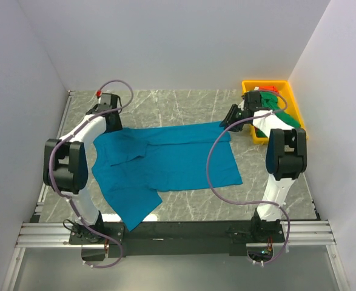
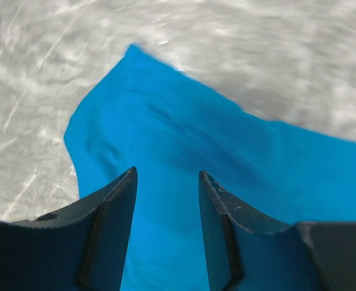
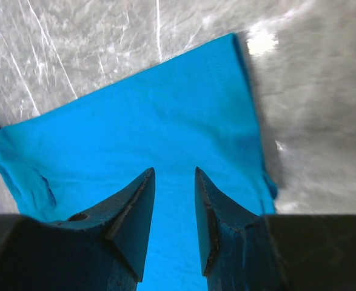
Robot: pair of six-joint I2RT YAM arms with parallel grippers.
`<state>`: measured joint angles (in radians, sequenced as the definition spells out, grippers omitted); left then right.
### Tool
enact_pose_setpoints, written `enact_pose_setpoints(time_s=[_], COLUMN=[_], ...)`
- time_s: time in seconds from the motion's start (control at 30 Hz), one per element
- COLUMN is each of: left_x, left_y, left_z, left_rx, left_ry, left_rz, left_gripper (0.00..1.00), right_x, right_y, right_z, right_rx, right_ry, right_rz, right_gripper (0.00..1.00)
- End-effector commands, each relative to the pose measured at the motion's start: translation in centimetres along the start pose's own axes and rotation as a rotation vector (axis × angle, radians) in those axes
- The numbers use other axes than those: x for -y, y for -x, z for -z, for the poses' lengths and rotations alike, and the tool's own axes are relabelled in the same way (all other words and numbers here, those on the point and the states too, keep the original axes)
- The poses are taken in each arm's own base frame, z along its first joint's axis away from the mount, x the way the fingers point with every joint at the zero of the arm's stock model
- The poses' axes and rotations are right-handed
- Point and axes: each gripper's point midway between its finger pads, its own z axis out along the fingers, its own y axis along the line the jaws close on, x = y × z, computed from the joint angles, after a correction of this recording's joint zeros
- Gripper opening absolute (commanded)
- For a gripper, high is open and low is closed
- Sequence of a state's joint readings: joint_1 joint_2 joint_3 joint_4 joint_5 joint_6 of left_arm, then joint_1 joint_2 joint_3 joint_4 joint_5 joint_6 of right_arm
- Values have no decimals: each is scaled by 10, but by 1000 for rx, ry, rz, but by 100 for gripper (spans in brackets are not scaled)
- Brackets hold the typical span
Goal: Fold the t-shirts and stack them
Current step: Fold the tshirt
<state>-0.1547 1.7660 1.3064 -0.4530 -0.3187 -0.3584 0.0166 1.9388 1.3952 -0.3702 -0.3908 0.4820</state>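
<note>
A teal-blue t-shirt lies spread on the marble table, its upper part folded over and one sleeve end reaching toward the near edge. My left gripper hovers over the shirt's far left corner. In the left wrist view that gripper is open, with only the cloth below showing between its fingers. My right gripper is at the shirt's far right corner. In the right wrist view it is open over the cloth, pinching nothing. A green t-shirt and a red-orange piece sit in the bin.
The yellow bin stands at the back right, just behind my right arm's wrist. White walls close in the table on the left, back and right. Bare marble shows behind the shirt and at the near right.
</note>
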Motion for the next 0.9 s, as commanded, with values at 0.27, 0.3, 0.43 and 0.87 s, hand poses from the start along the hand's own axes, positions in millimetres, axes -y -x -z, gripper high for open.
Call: enact_pose_setpoints(time_s=[0.27, 0.3, 0.43, 0.87], left_x=[-36, -42, -49, -40], left_y=[-46, -45, -52, -42], left_z=[-51, -55, -72, -98], left_rx=[-202, -209, -268, -294], left_ry=[97, 107, 112, 94], left_rz=[199, 223, 262, 295], left_gripper=[49, 49, 49, 50], right_x=[9, 13, 17, 24], right_y=[-9, -8, 1, 32], right_z=[-42, -45, -49, -61], right_rx=[-39, -40, -14, 1], right_ry=[-20, -34, -72, -196], right_rz=[-75, -81, -108, -161], right_gripper=[40, 40, 38, 38])
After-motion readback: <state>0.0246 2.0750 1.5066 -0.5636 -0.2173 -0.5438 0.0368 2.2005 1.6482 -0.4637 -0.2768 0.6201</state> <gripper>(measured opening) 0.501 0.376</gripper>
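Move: From the left hand, the t-shirt's far left corner lies about 5 cm ahead, 3 cm left and 8 cm below; the shirt's folded flap is some 4 cm back and 3 cm right. From the right hand, the far right corner is about 6 cm straight ahead and 6 cm down. The yellow box stands some 20 cm right and 9 cm ahead, and the near right corner about 19 cm back, 6 cm right. Down first, then forward, both hands together with fingers still half open: the left sinks about 8 cm while swinging 5 cm left, easing slightly back and turning some 15 degrees counter-clockwise; the right drops 5 cm. Fingertips now on the cloth just short of the far corners, they drag the shirt away from the base, sliding level some 4 cm, the right turning a little clockwise. ##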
